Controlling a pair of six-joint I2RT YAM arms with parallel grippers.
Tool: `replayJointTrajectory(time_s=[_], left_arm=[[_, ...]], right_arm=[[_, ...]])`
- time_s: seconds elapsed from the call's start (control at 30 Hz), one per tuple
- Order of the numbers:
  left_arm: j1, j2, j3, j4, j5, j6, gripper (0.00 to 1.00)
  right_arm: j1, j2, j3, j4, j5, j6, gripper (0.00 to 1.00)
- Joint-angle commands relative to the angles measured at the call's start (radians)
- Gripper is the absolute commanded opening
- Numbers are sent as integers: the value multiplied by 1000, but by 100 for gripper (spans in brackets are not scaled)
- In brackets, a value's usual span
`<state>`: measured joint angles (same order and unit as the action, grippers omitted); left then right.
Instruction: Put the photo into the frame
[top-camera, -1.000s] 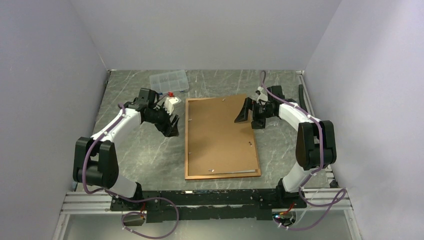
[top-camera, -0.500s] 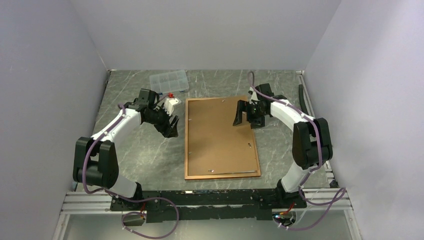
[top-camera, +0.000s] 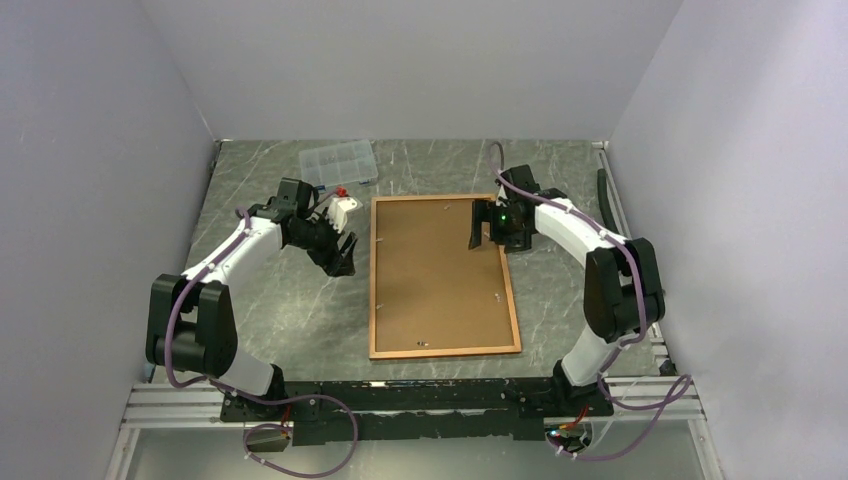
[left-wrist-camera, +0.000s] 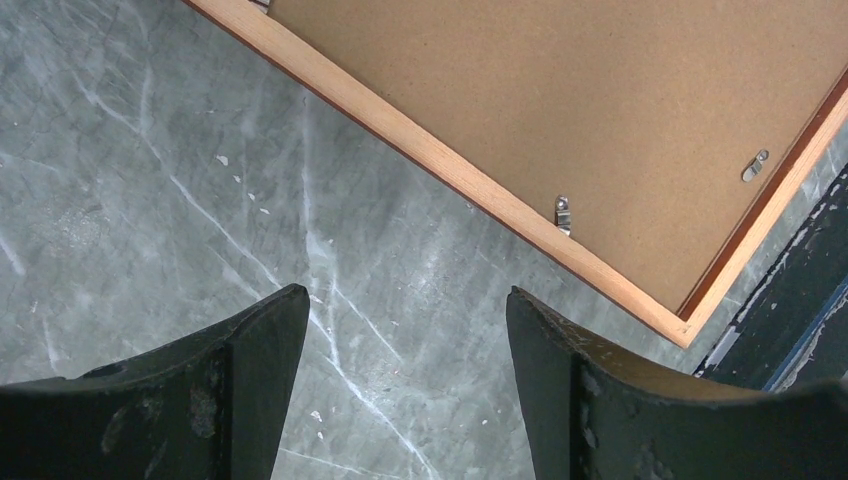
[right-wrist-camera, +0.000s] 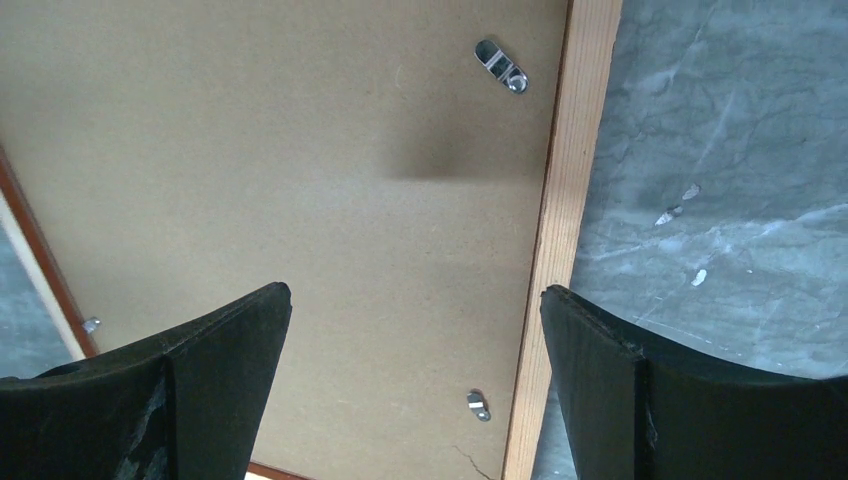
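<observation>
The frame (top-camera: 374, 280) lies face down in the middle of the table, its thin reddish-orange border around a brown backing board (top-camera: 440, 275). The photo is hidden from every view. My left gripper (top-camera: 345, 258) hangs open over bare table just left of the frame's upper left side. In the left wrist view, my left gripper (left-wrist-camera: 405, 300) has only marble between its fingers, with the frame's border (left-wrist-camera: 480, 195) beyond. My right gripper (top-camera: 480, 228) stands open above the frame's upper right part. In the right wrist view, my right gripper (right-wrist-camera: 414, 292) spans the board (right-wrist-camera: 300, 150) and the border (right-wrist-camera: 570, 200), holding nothing.
A clear plastic compartment box (top-camera: 338, 163) sits at the back left, with a small red piece (top-camera: 342, 188) near it. Small metal clips (right-wrist-camera: 500, 65) dot the board's edge. Grey walls close in the table on three sides. A black rail (top-camera: 420, 395) runs along the near edge.
The backing board, askew and raised at its upper right a second ago, now lies flat and square in the frame. My right gripper moved left over the board. The left arm barely shifted.
</observation>
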<state>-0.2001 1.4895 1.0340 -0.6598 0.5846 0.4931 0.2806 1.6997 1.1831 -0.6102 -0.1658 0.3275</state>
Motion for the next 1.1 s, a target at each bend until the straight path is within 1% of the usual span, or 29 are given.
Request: replayJointTrajectory(time_s=[0.0, 0.07, 0.13, 0.23, 0.27, 0.3, 0.33, 0.37, 0.47, 0.5, 0.53, 0.6, 0.67, 0.77, 0.83, 0.97, 1.07], left_arm=[[-4, -31, 17, -10, 3, 10, 77], [-4, -30, 12, -10, 6, 8, 77], [-4, -26, 4, -6, 15, 6, 77], [-4, -13, -7, 3, 38, -4, 77], [-5, -9, -9, 3, 48, -9, 76], [-4, -2, -11, 1, 59, -15, 76], [-4, 3, -13, -3, 73, -22, 76], [-4, 7, -17, -4, 87, -31, 75], [-6, 25, -36, 10, 138, -63, 75], [-5, 36, -40, 16, 154, -75, 74], [-5, 49, -45, 24, 168, -92, 73], [-5, 74, -49, 48, 185, -118, 69], [-6, 101, -50, 76, 194, -152, 66], [-5, 153, -49, 112, 210, -224, 57], [-6, 185, -50, 126, 242, -261, 54], [-1, 228, -33, 136, 246, -304, 48], [2, 249, -20, 131, 251, -305, 44]], right_arm=[[0, -91, -22, 72, -3, 41, 100], [0, -124, -54, 98, -13, 68, 98], [9, -172, -108, 164, -49, 113, 94], [90, -244, -163, 215, -6, 157, 81], [129, -269, -174, 226, 22, 164, 74], [163, -293, -191, 242, 44, 170, 65], [191, -327, -208, 257, 62, 180, 59], [208, -355, -235, 281, 64, 197, 57], [262, -428, -331, 395, 34, 262, 43], [299, -436, -344, 411, 50, 270, 35], [331, -430, -352, 417, 59, 278, 25], [409, -394, -363, 441, 56, 316, 0], [480, -357, -391, 506, 69, 362, 0], [573, -311, -439, 631, 133, 429, 0], [620, -266, -455, 719, 162, 463, 0], [681, -173, -443, 819, 222, 478, 0], [697, -114, -440, 895, 205, 483, 0]])
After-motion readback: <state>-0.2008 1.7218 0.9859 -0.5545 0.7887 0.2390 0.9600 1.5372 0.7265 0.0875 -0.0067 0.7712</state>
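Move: The lower clip on the frame's left side lies about 25 cm to the left of my right hand, 11 cm back and 5 cm below. At about that same depth below are the lower right clip, 9 cm back with no sideways offset, and the bottom clip, 20 cm back and 16 cm left. From my left hand, the frame's left bar is about 5 cm to the right, level with it and 8 cm below; the lower left clip is 7 cm back and 6 cm right. I lift my right hand some 6 cm off the frame's right side, sweep it about 20 cm left and 14 cm back over the backing board, then sink towards the lower left clip, shutting the empty fingers and swinging their tips leftward. Meanwhile my left hand drops about 5 cm and shifts right and a little back to the frame's left bar, tilting some 25 degrees and half closing. ##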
